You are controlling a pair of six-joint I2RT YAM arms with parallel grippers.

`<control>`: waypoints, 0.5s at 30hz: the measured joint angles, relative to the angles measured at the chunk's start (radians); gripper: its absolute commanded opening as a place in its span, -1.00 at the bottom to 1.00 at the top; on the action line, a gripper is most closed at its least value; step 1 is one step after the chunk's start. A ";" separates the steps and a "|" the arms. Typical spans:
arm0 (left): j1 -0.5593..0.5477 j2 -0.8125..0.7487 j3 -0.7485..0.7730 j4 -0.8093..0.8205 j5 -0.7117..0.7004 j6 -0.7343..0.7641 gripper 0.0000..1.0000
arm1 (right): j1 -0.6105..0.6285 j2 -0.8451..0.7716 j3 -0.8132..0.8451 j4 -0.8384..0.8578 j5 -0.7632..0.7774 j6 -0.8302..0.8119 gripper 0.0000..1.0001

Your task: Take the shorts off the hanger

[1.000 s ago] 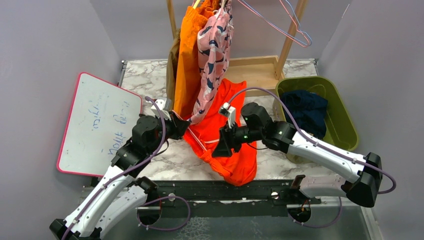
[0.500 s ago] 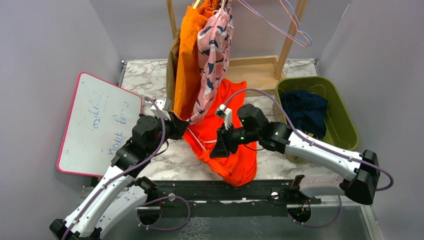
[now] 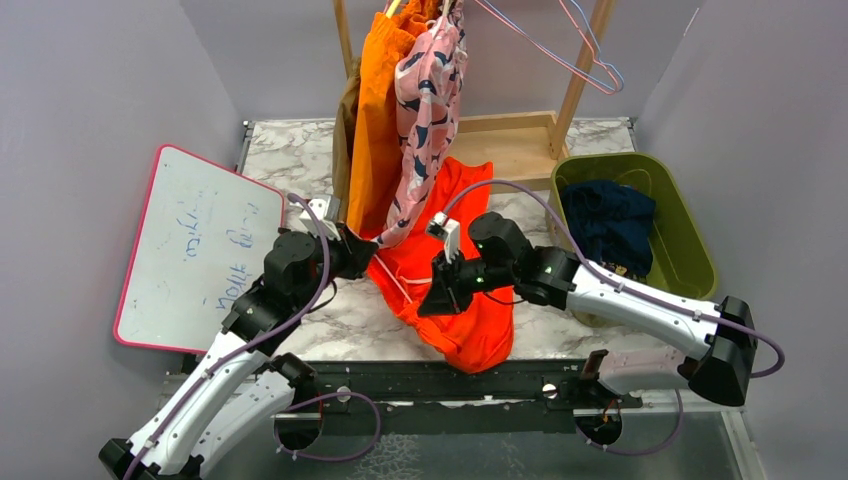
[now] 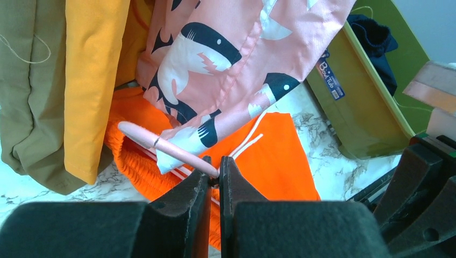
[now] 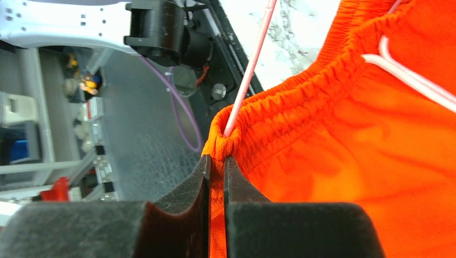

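Red-orange shorts (image 3: 482, 322) are held up over the marble table, with a pink hanger (image 3: 393, 282) threaded through the waistband. My left gripper (image 3: 368, 255) is shut on the hanger's end (image 4: 161, 146); its jaws (image 4: 215, 166) pinch the pink rod just above the orange fabric (image 4: 279, 156). My right gripper (image 3: 428, 303) is shut on the shorts' gathered elastic waistband (image 5: 349, 140), at the corner where the hanger rod (image 5: 248, 70) enters the cloth; the jaws (image 5: 216, 161) hold a fold of fabric.
Pink shark-print shorts (image 3: 425, 110), bright orange shorts (image 3: 378, 120) and tan shorts (image 3: 347, 130) hang from the wooden rack (image 3: 575, 90), beside empty hangers (image 3: 585, 55). A green bin (image 3: 690, 230) at right holds navy shorts (image 3: 610, 215). A whiteboard (image 3: 195, 250) leans at left.
The right gripper has slid a little to the left and closed its jaws on the waistband of the red-orange shorts. The left gripper has kept still on the hanger.
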 measured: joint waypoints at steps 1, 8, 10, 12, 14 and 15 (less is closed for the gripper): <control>0.000 -0.001 0.000 -0.001 -0.002 0.000 -1.00 | 0.001 -0.004 0.000 -0.003 0.013 0.000 -0.97; -0.003 -0.069 0.010 -0.089 -0.100 -0.007 -1.00 | 0.001 -0.082 0.000 -0.063 0.095 -0.063 -0.98; -0.003 -0.093 0.018 -0.115 -0.153 -0.014 -1.00 | 0.001 -0.116 0.000 -0.077 0.094 -0.090 -0.98; -0.004 -0.149 0.044 -0.168 -0.217 -0.023 -1.00 | 0.002 -0.158 0.000 -0.087 0.090 -0.122 -0.98; -0.006 -0.185 0.064 -0.201 -0.274 -0.032 -1.00 | 0.002 -0.196 0.000 -0.094 0.090 -0.143 -0.98; -0.007 -0.200 0.076 -0.216 -0.296 -0.035 -1.00 | 0.002 -0.214 0.000 -0.097 0.090 -0.152 -0.97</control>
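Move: My left hand already holds the pink hanger. The pinched end of the shorts' waistband, where the hanger's arm goes in, lies about 14 cm back and 10 cm to its right, a little lower; my right hand already grips it. The shorts' body is some 7 cm ahead and 6 cm right of my right hand, about 10 cm below. The shark shorts' hem hangs 3 cm ahead and 4 cm right of my left hand, the orange trousers' lower end 9 cm ahead and 2 cm left. I pull the hanger and the waistband apart: my left hand keeps its grip and draws the hanger left about 7 cm, rising some 3 cm and turning counter-clockwise. My right hand keeps the waistband pinched and goes up about 4 cm and as far right, away from my left hand, rolling about its own fingers some 15 degrees. ##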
